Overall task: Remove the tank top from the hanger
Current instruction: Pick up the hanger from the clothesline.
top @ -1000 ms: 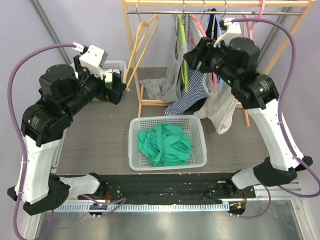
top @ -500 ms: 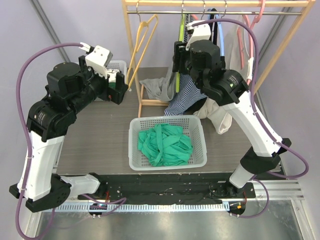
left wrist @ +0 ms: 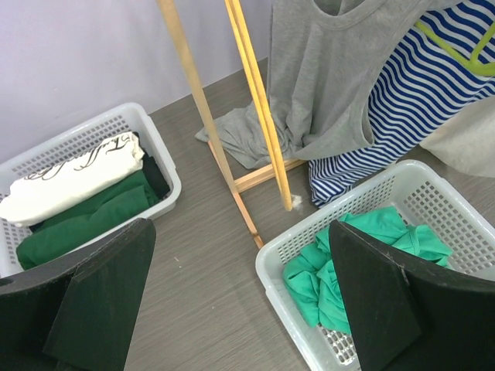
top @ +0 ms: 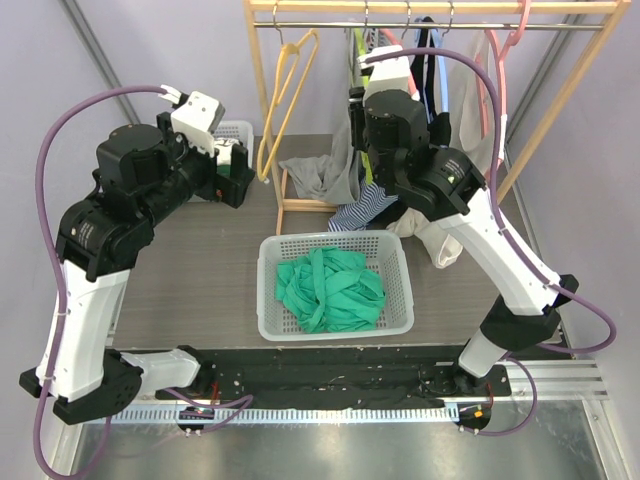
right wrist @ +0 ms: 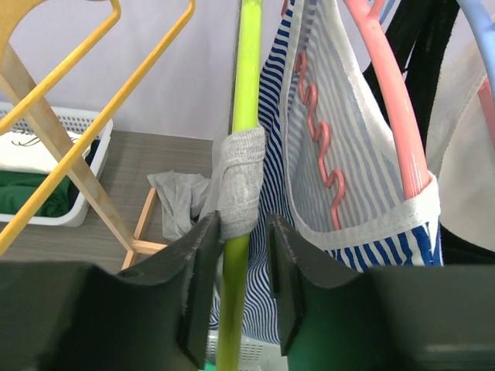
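Note:
The grey tank top (top: 330, 170) hangs from a lime-green hanger (top: 358, 50) on the rack, its lower part pooled on the rack's base. In the right wrist view one grey strap (right wrist: 241, 182) wraps the green hanger's arm (right wrist: 247, 69). My right gripper (right wrist: 241, 232) straddles that strap and hanger arm; the left finger touches the strap, and a narrow gap shows at the right finger. From above, the right gripper (top: 356, 108) is high at the rail. My left gripper (top: 240, 175) hovers wide open left of the rack; the left wrist view shows the tank top (left wrist: 325, 85) ahead of it.
A white basket (top: 268, 290) holds green garments at the table's middle. A second basket (left wrist: 155, 147) with folded clothes stands at the back left. A bare yellow hanger (top: 285, 90), a blue-striped top (top: 365, 205) on a pink hanger (right wrist: 387, 85) and a cream garment (top: 440, 235) crowd the wooden rack (top: 262, 100).
My right arm has turned at the green hanger, and its jaws have narrowed around the grey strap. The left arm has barely moved.

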`<control>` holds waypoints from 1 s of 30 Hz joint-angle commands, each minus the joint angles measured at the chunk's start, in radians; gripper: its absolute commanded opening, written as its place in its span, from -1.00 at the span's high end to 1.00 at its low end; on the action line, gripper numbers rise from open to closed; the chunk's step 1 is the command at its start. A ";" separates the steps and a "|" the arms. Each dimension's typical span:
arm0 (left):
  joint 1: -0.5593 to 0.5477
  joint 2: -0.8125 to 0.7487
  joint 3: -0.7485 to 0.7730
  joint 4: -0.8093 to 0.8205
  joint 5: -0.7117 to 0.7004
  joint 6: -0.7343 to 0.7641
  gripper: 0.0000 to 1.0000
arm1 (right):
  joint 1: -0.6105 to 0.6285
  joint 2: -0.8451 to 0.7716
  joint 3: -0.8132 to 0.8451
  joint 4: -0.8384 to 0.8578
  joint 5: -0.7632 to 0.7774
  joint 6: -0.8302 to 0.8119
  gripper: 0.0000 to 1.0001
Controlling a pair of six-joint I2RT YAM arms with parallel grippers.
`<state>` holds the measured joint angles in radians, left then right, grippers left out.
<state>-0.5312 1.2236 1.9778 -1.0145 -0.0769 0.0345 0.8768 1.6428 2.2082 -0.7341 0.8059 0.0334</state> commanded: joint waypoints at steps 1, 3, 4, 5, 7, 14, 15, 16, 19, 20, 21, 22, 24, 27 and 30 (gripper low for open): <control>0.007 -0.016 0.004 0.022 0.025 -0.001 -0.99 | 0.002 -0.008 0.010 0.061 0.035 -0.013 0.29; 0.007 -0.016 0.006 0.021 0.029 -0.005 -0.99 | 0.001 -0.012 -0.011 0.061 0.033 -0.009 0.41; 0.007 -0.016 0.007 0.021 0.031 -0.007 -0.99 | 0.001 -0.015 -0.021 0.061 0.030 -0.004 0.45; 0.008 -0.018 0.006 0.019 0.031 -0.008 -0.99 | -0.001 -0.023 -0.030 0.062 0.020 -0.001 0.49; 0.008 -0.018 0.006 0.019 0.032 -0.005 -0.99 | -0.004 -0.032 -0.047 0.064 0.007 0.006 0.66; 0.008 -0.016 0.019 0.017 0.042 -0.010 -0.99 | -0.059 -0.103 -0.143 0.081 -0.068 0.069 0.98; 0.008 -0.016 0.019 0.016 0.042 -0.011 -0.99 | -0.061 -0.127 -0.181 0.099 -0.076 0.069 0.99; 0.008 -0.018 0.021 0.017 0.043 -0.010 -0.99 | -0.067 -0.139 -0.203 0.113 -0.095 0.071 0.99; 0.008 -0.016 0.021 0.016 0.046 -0.010 -0.99 | -0.084 -0.199 -0.294 0.186 -0.146 0.050 0.98; 0.010 -0.016 0.023 0.017 0.048 -0.013 -1.00 | -0.090 -0.213 -0.314 0.205 -0.161 0.046 0.98; 0.010 -0.016 0.024 0.016 0.049 -0.013 -0.99 | -0.104 -0.227 -0.350 0.240 -0.169 0.043 0.99; 0.010 -0.016 0.024 0.016 0.049 -0.015 -0.99 | -0.110 -0.251 -0.364 0.255 -0.177 0.036 0.99; 0.011 -0.018 0.024 0.016 0.051 -0.015 -0.99 | -0.125 -0.268 -0.393 0.300 -0.211 0.023 0.98; 0.011 -0.021 0.021 0.019 0.052 -0.015 -0.99 | -0.145 -0.288 -0.429 0.366 -0.231 -0.004 0.99; 0.011 -0.021 0.019 0.017 0.049 -0.013 -1.00 | -0.148 -0.299 -0.473 0.456 -0.223 -0.050 0.98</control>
<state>-0.5274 1.2224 1.9778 -1.0145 -0.0406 0.0296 0.7349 1.3712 1.7771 -0.4309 0.5884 0.0341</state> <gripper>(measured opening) 0.996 0.214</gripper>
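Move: The lime-green hanger's near arm, wrapped by the grey tank top's strap, stands almost between the right fingertips, about 1 cm ahead and 1 cm left, level with them. From the right hand, the yellow hanger hangs some 10 cm left and 2 cm ahead; the pink hanger about 5 cm right and 3 cm ahead; the blue one roughly 10 cm right and 3 cm ahead. From the left hand, that green arm lies about 18 cm right, 9 cm ahead and 2 cm higher. Shut the half-open right gripper on the green hanger's near arm, just below the grey strap, easing about 1 cm forward and down onto it. Keeping that pinch, carry the hanger about 4 cm right, away from the yellow hanger and towards the pink one, drawing back the last centimetre and rolling the hand's left side up slightly. ##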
